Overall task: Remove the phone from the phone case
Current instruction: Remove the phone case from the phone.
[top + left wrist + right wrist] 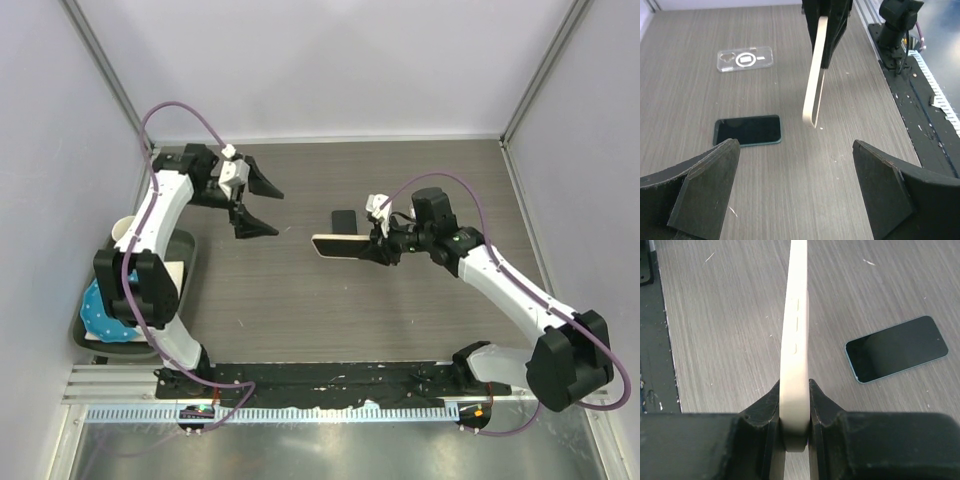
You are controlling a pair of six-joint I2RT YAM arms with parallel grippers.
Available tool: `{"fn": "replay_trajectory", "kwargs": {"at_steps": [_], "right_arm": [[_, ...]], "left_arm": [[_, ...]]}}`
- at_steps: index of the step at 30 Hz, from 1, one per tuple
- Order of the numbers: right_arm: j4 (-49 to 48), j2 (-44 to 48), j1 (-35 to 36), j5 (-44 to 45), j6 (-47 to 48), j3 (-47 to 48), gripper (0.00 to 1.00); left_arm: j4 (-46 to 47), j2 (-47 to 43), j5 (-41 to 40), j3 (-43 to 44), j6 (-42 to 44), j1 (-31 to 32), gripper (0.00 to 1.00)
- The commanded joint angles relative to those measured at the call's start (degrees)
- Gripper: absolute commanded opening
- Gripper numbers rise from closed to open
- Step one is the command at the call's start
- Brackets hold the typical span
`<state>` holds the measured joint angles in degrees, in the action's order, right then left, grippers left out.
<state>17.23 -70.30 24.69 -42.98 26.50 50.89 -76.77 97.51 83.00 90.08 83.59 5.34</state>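
Note:
My right gripper [385, 243] [794, 387] is shut on one end of a cream phone case [335, 246] [795, 330], holding it on edge above the table. The case [815, 80] hangs edge-on in the left wrist view; I cannot tell whether anything sits inside it. A dark-screened phone [345, 219] [747, 131] [896, 348] with a teal rim lies flat on the table just beyond the case. My left gripper [277, 212] [795, 190] stands wide open to the left of both, with nothing between its fingers.
A clear case with a ring mark [745, 59] lies flat on the table past the phone. At the far left a dark tray [190, 262] holds a white cup [122, 230] and a blue cloth [105, 315]. A black rail [320, 375] runs along the near edge.

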Motion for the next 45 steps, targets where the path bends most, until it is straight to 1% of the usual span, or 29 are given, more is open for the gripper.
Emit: {"fn": "replay_trajectory", "kwargs": {"at_steps": [1,2,3,4,5,6,7,10,14,15,18,21,24,25,28,29,30,34,41,45], "right_arm": [[3.76,3.68,1.24,-1.4,5.04,3.86,0.01],[5.34,4.03,1.59,-1.23,5.4,4.3,0.01],[5.44,4.38,1.68,-1.14,5.49,4.21,0.01],[5.35,4.73,1.77,-1.05,5.4,4.04,0.01],[4.66,5.43,1.77,-0.96,4.79,3.52,0.01],[4.22,5.61,1.77,-0.96,4.53,3.34,0.01],[3.95,5.96,1.77,-0.88,4.26,3.07,0.01],[2.37,6.76,1.68,-0.87,3.03,2.11,0.01],[1.93,6.85,1.77,-0.88,2.42,2.37,0.01],[2.01,6.67,1.68,-0.79,2.07,2.45,0.01],[1.14,6.76,1.77,-0.88,1.28,2.9,0.01],[0.17,7.02,1.68,-0.79,0.66,3.07,0.01],[0.78,6.93,1.68,-1.66,0.48,3.69,0.01],[0.96,7.02,1.68,-2.45,0.57,3.86,0.01],[1.75,7.72,1.68,-4.9,0.92,3.86,0.01],[2.27,8.07,1.68,-5.61,1.09,3.86,0.01],[2.63,8.6,1.68,-6.32,1.36,3.95,0.01],[4.74,10.01,1.5,-9.4,2.15,4.04,0.01],[3.6,10.19,1.5,-10.45,1.98,3.07,0.01],[2.37,10.01,1.42,-9.76,1.27,2.37,0.01]], "left_arm": [[-10.92,-4.33,-6.43,1.07,-7.01,2.29,1.0],[-3.02,-6.44,-13.24,-3.2,-22.79,3.43,1.0],[7.24,-13.86,-17.57,-7.25,-32.6,6.66,1.0],[30.31,-18.45,-24.31,-12.6,-41.4,8.7,1.0],[41.16,-22.59,-38.39,-23.88,-56.2,10.89,1.0],[49.18,-29.68,-42.88,-28.17,-56.08,15.01,1.0],[50.31,-30.27,-43.36,-30.21,-53.12,16.09,1.0],[46.11,-26.43,-44.42,-25.24,-55.38,16.45,1.0],[41.8,-26.76,-41.78,-24.08,-50.64,16.36,1.0],[42.4,-27.02,-43.7,-24.08,-52.63,16.36,1.0],[40.48,-26.77,-46.08,-21.01,-52.22,16.45,1.0],[42.05,-25.71,-47.67,-20.47,-53.09,16.36,1.0],[47.66,-23.96,-47.58,-21.7,-58.09,16.45,1.0],[47.68,-23.43,-46.8,-21.27,-58.71,16.37,1.0],[45.76,-22.54,-39.78,-21.61,-55.74,16.36,1.0],[46.01,-22.28,-36.37,-21.88,-55.9,16.28,1.0],[46.18,-22.11,-34.77,-21.97,-55.91,16.36,1.0],[45.49,-22.1,-30.98,-21.79,-55.65,16.36,1.0],[43.46,-21.67,-23.51,-21.71,-55.73,16.45,1.0],[40.13,-20.88,-19.11,-21.62,-52.57,16.45,1.0]]}}
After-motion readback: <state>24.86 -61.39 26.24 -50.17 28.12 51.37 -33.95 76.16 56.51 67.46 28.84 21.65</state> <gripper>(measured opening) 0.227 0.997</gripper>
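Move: The cased phone, still gripped at its right end by the right hand, has its middle about 13 cm to the left gripper's right, 3 cm back and 5 cm lower; from the right hand that middle lies about 5 cm left, 1 cm ahead and 2 cm below. The black phone on the table is some 16 cm to the left gripper's right, 12 cm ahead and 25 cm down; the clear case is roughly 23 cm farther right of the black phone and about level with it. Bring the wide-open left gripper down and back about 10 cm, dipping its fingertips, then forward again most of that way while turning counter-clockwise; finish easing right and back towards the free end of the cased phone, undoing much of the turn. Meanwhile keep the right grip shut on the phone, drawing it back some 5 cm and up nearly 4. ##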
